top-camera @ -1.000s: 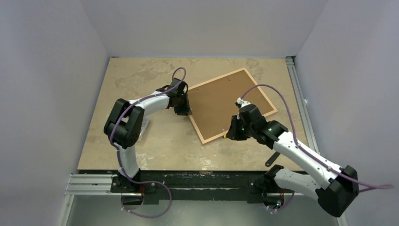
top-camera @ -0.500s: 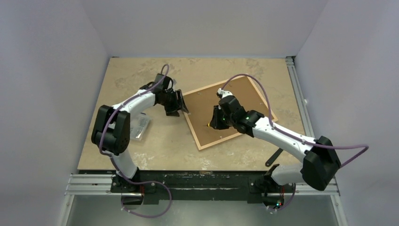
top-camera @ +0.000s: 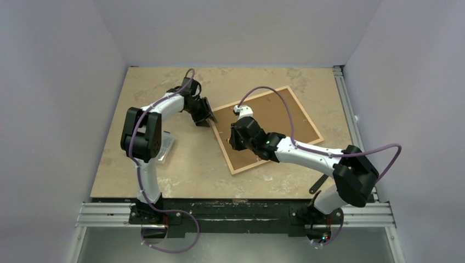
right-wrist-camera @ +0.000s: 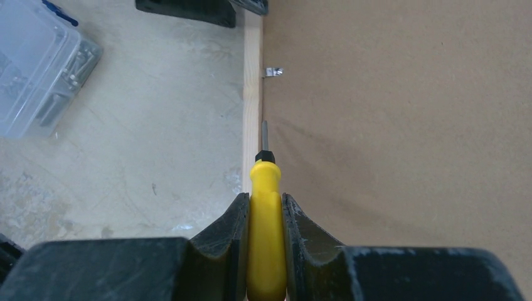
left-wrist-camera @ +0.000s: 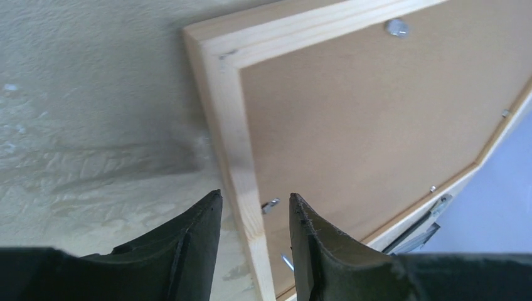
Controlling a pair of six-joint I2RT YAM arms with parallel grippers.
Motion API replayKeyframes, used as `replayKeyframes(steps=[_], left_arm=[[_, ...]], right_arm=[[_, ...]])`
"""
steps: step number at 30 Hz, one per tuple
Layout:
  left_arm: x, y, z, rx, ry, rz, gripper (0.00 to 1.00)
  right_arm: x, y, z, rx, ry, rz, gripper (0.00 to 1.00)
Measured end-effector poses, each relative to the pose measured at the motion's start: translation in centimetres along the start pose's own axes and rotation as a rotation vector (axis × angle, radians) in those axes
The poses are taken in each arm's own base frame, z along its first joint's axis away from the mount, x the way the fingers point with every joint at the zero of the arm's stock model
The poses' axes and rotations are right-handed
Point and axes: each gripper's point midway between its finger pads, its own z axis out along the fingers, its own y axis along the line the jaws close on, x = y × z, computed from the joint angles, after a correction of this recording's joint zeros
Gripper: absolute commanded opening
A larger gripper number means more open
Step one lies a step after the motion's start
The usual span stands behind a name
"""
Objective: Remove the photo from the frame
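Note:
The light-wood frame (top-camera: 305,109) lies face down, with its brown backing board (top-camera: 274,118) on top. The photo is hidden under the board. My left gripper (top-camera: 210,119) is open, with its jaws on either side of the frame's left rail (left-wrist-camera: 229,125) near the far-left corner. The jaws do not press on the rail. My right gripper (top-camera: 234,139) is shut on a yellow-handled screwdriver (right-wrist-camera: 266,207). The screwdriver tip (right-wrist-camera: 264,128) lies at the inner edge of the left rail (right-wrist-camera: 252,81), short of a small metal tab (right-wrist-camera: 273,72). That tab also shows in the left wrist view (left-wrist-camera: 270,204).
A clear plastic box of screws (top-camera: 164,145) sits on the table left of the frame, beside the left arm. It also shows in the right wrist view (right-wrist-camera: 37,69). A dark flat tool (top-camera: 319,183) lies near the front right table edge. Grey walls close in three sides.
My right arm has swung left across the backing board with the screwdriver, to the frame's left rail. My left gripper has shifted up along that rail. The frame turned slightly early on.

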Motion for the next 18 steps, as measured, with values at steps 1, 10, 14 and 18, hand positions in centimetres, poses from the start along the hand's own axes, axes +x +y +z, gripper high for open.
replayKeyframes(steps=[1, 10, 14, 18], left_arm=[[0.2, 0.6, 0.3, -0.025, 0.007, -0.012, 0.40], [0.1, 2.5, 1.0, -0.119, -0.011, -0.064, 0.24], [0.1, 2.5, 1.3, -0.113, -0.006, -0.078, 0.20], [0.1, 2.4, 1.3, -0.109, -0.007, -0.077, 0.17]], right_arm=[[0.0, 0.4, 0.0, 0.003, -0.014, -0.014, 0.00], [0.7, 2.1, 1.7, 0.045, -0.091, -0.088, 0.00], [0.5, 2.3, 2.0, 0.061, -0.119, -0.095, 0.00], [0.2, 2.0, 1.9, 0.088, -0.143, -0.105, 0.00]])
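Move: The left rail of the frame, near its far-left corner, lies right under the open left fingers, about 3 cm below; that corner is some 5 cm ahead and 1 cm left of them. The metal tab on the rail's inner edge sits about 3 cm back, 2 cm right and 3 cm down of the left hand. From the right hand, holding the screwdriver, the tab is some 7 cm ahead, 5 cm left and 8 cm below; the parts box is 24 cm left, level with it, 10 cm down. The frame's left rail gets pinched by the left hand, which sinks about 2.5 cm, shifts slightly left and closes its fingers, one on the outer side and one on the inner. Meanwhile the right hand keeps its grip on the screwdriver and goes some 3 cm left, tipping its fingers up about 10 degrees and bringing the blade along the rail's inner edge closer to the tab. ##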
